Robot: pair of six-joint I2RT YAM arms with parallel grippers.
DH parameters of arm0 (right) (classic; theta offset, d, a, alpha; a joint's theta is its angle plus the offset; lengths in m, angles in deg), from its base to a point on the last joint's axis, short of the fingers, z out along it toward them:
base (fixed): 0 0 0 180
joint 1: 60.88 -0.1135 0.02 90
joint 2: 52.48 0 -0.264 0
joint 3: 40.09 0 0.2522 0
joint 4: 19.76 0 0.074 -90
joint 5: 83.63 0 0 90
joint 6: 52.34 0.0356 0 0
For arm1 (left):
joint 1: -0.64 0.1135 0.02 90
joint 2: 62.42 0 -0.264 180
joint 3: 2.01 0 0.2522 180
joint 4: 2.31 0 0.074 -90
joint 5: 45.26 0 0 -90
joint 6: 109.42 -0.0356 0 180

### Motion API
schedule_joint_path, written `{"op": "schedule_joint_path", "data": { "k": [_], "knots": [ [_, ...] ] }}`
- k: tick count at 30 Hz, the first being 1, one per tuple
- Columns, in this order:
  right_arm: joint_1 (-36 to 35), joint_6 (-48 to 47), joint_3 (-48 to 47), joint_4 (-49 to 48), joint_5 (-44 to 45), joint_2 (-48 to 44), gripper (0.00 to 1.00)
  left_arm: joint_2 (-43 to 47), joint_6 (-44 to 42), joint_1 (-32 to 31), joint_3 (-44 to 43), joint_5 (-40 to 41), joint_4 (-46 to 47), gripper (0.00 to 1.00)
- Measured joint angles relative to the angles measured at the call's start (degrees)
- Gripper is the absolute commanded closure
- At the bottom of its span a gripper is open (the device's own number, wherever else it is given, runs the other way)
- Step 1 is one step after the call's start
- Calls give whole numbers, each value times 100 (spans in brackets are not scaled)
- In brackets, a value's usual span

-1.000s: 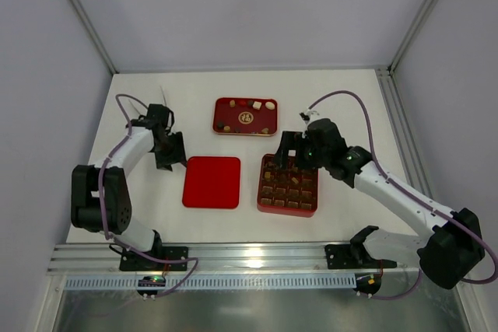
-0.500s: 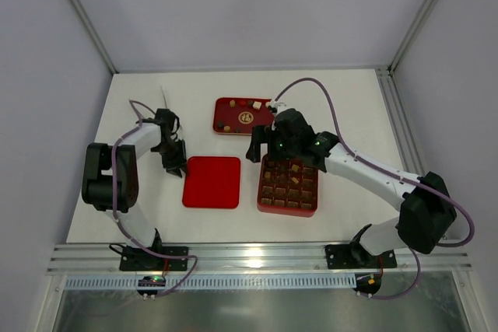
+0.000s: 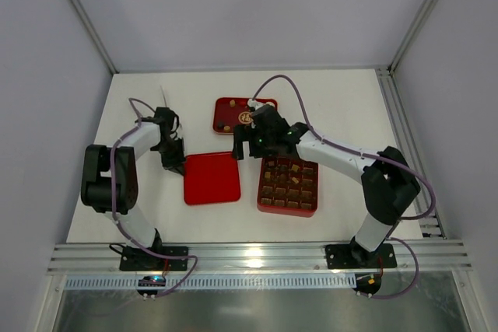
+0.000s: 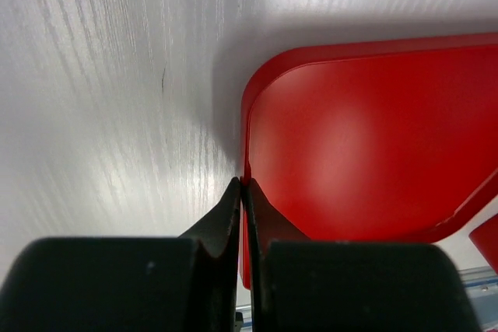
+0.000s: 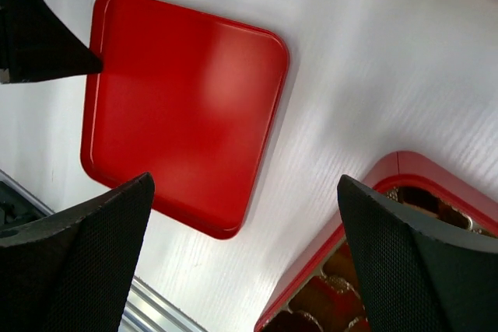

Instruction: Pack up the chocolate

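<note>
The flat red lid (image 3: 214,179) lies left of the red gridded box (image 3: 260,186). My left gripper (image 3: 179,167) is shut on the lid's left edge (image 4: 247,184), which looks slightly raised off the table. Chocolate (image 3: 282,190) fills several cells of the box, and its brown pieces (image 5: 334,293) show in the right wrist view. More chocolate (image 3: 227,126) lies loose in the red tray (image 3: 217,118) behind. My right gripper (image 3: 247,148) hangs open and empty over the gap between lid (image 5: 179,106) and box (image 5: 405,165).
A thin white stick (image 3: 163,97) lies at the back left of the white table. An aluminium rail (image 3: 249,258) runs along the near edge. Grey walls and slanted frame posts enclose the table. The right arm's cable loops over the tray.
My left gripper has shut on the lid's left edge. The right arm has swung left, from over the box to the gap beside the lid, staying open.
</note>
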Motion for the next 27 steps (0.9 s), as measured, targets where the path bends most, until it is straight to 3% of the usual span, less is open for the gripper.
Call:
{"op": "schedule_joint_path", "data": {
  "k": [17, 27],
  "knots": [
    [4, -256, -855, 162, -284, 990, 0, 1115, 4, 203, -564, -348, -498, 100],
    [254, -269, -772, -431, -1032, 1169, 0, 1276, 28, 385, -649, -861, -610, 100]
  ]
}}
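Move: The left hand already pinches the left rim of the red lid, with the lid's middle some 8 cm to its right and 2 cm back. The chocolate box stands about 30 cm to its right and 3 cm back. The open right hand hangs roughly 11 cm above the lid's level, the lid's middle about 10 cm to its left and 2 cm back. From the right hand, the box is 12 cm right and 3 cm back, and the red tray some 17 cm ahead, neither left nor right. Keeping its pinch on the lid's left rim, the left hand lifts the lid about 10 cm, quickly at first and then slower, easing a little forward and tilting to raise the far and right sides. The right hand, jaws still wide open, reaches some 5 cm left and forward while sinking slightly, to bring its fingers around the lid's right rim. ##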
